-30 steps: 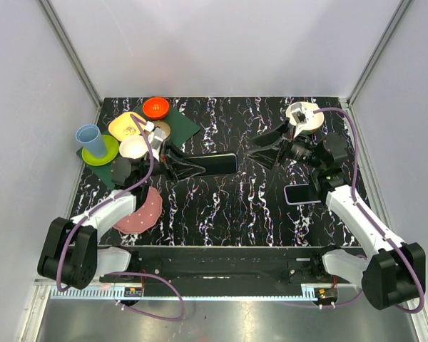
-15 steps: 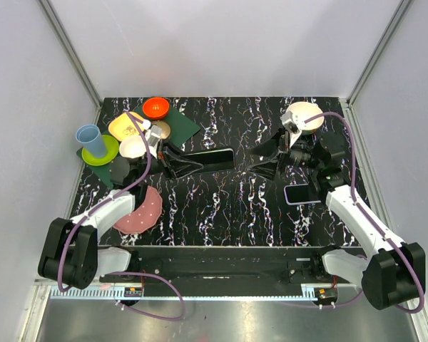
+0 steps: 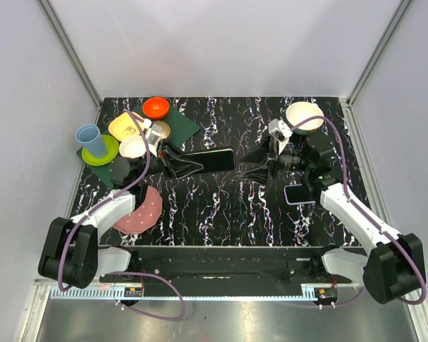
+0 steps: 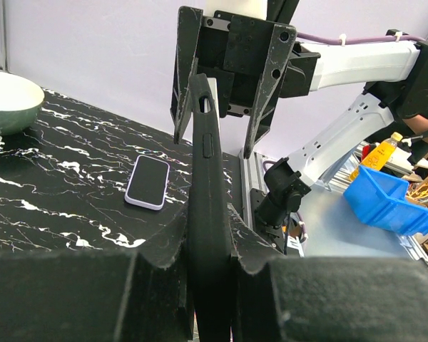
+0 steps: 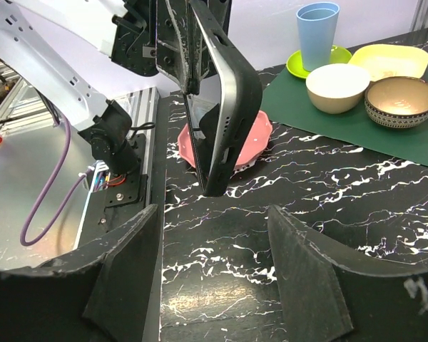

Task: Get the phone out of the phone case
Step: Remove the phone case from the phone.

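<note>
My left gripper (image 3: 189,165) is shut on a black phone case (image 3: 215,161) and holds it edge-up above the table's middle. In the left wrist view the case (image 4: 203,142) stands between my pads (image 4: 157,285). In the right wrist view the case (image 5: 225,92) hangs tilted, a dark phone screen (image 5: 200,135) showing in it. My right gripper (image 3: 251,165) is open and empty, just right of the case's free end, its fingers (image 4: 267,78) to either side of that end and apart from it. From its own wrist view the right gripper (image 5: 214,263) stays short of the case.
A second phone in a lilac case (image 3: 300,194) lies flat under the right arm. A white bowl (image 3: 304,116) sits at the back right. A pink plate (image 3: 144,210), bowls (image 3: 133,146), a blue cup (image 3: 91,139) and a green mat (image 3: 182,127) crowd the left.
My right gripper has moved left toward the free end of the case, still open. My left gripper holds the case in about the same place.
</note>
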Tool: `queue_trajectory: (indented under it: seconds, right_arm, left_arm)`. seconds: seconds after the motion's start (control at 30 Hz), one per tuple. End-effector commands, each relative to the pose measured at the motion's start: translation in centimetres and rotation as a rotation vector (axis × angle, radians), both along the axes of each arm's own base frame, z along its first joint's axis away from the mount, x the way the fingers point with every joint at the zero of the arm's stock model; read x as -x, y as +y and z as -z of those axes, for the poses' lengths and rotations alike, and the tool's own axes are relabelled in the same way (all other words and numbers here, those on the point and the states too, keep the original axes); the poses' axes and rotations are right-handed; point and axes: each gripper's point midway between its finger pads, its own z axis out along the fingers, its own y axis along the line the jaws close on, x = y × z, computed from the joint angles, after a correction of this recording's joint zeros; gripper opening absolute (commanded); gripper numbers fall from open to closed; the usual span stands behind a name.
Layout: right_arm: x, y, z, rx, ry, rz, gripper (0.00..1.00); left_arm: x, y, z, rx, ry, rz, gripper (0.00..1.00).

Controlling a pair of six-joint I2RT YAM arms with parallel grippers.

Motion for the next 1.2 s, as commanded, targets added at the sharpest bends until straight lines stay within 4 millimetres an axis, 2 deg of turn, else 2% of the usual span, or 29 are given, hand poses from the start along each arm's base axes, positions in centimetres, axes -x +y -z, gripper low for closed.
queue_trajectory:
  seconds: [0.0,0.4,0.73,0.9,1.17]
  right_arm:
    - [-0.06,0.54,-0.01,-0.003,-0.051,-0.002,0.67]
    - [-0.36,1.17,0.32,-0.032,-0.019,0.003,0.52]
    - [-0.24,1.31,0.32,-0.043,-0.008,-0.004,0.33]
    - [-0.25,1.35,0.40,-0.043,-0.005,-0.008,0.33]
    - [0.25,1.51,0.59,-0.048,-0.021,-0.029,0.28]
  left_arm:
    - [0.41,0.48,-4.49,0.097,-0.224,-0.034,0.00]
    - [0.24,0.27,-4.07,0.096,-0.199,-0.023,0.00]
    - [0.32,0.07,-3.85,0.090,-0.197,-0.012,0.00]
    - [0.43,0.00,-3.87,0.089,-0.199,-0.007,0.00]
    - [0.48,-0.06,-3.89,0.088,-0.198,-0.002,0.00]
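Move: The phone in its case hangs in my left hand, its middle about 4 cm to that hand's right, 1 cm forward and 1 cm up. From my right hand that middle is about 12 cm left, 2 cm forward and 2 cm up; the case's free end is some 4 cm left, 1 cm forward. From the right hand, the spare phone lies about 19 cm right, 6 cm forward, 23 cm down; from the left hand, the pink plate is some 22 cm left, 1 cm forward, 24 cm down. I close my right fingers from well open to a narrow gap around the lower corner of the case's free end, while easing that hand about 1 cm down and 1 cm left, towards the corner, its attitude nearly unchanged. My left hand keeps its grip on the other end, sinking only about half a centimetre. Whether my right fingertips touch the corner yet can't be seen. ##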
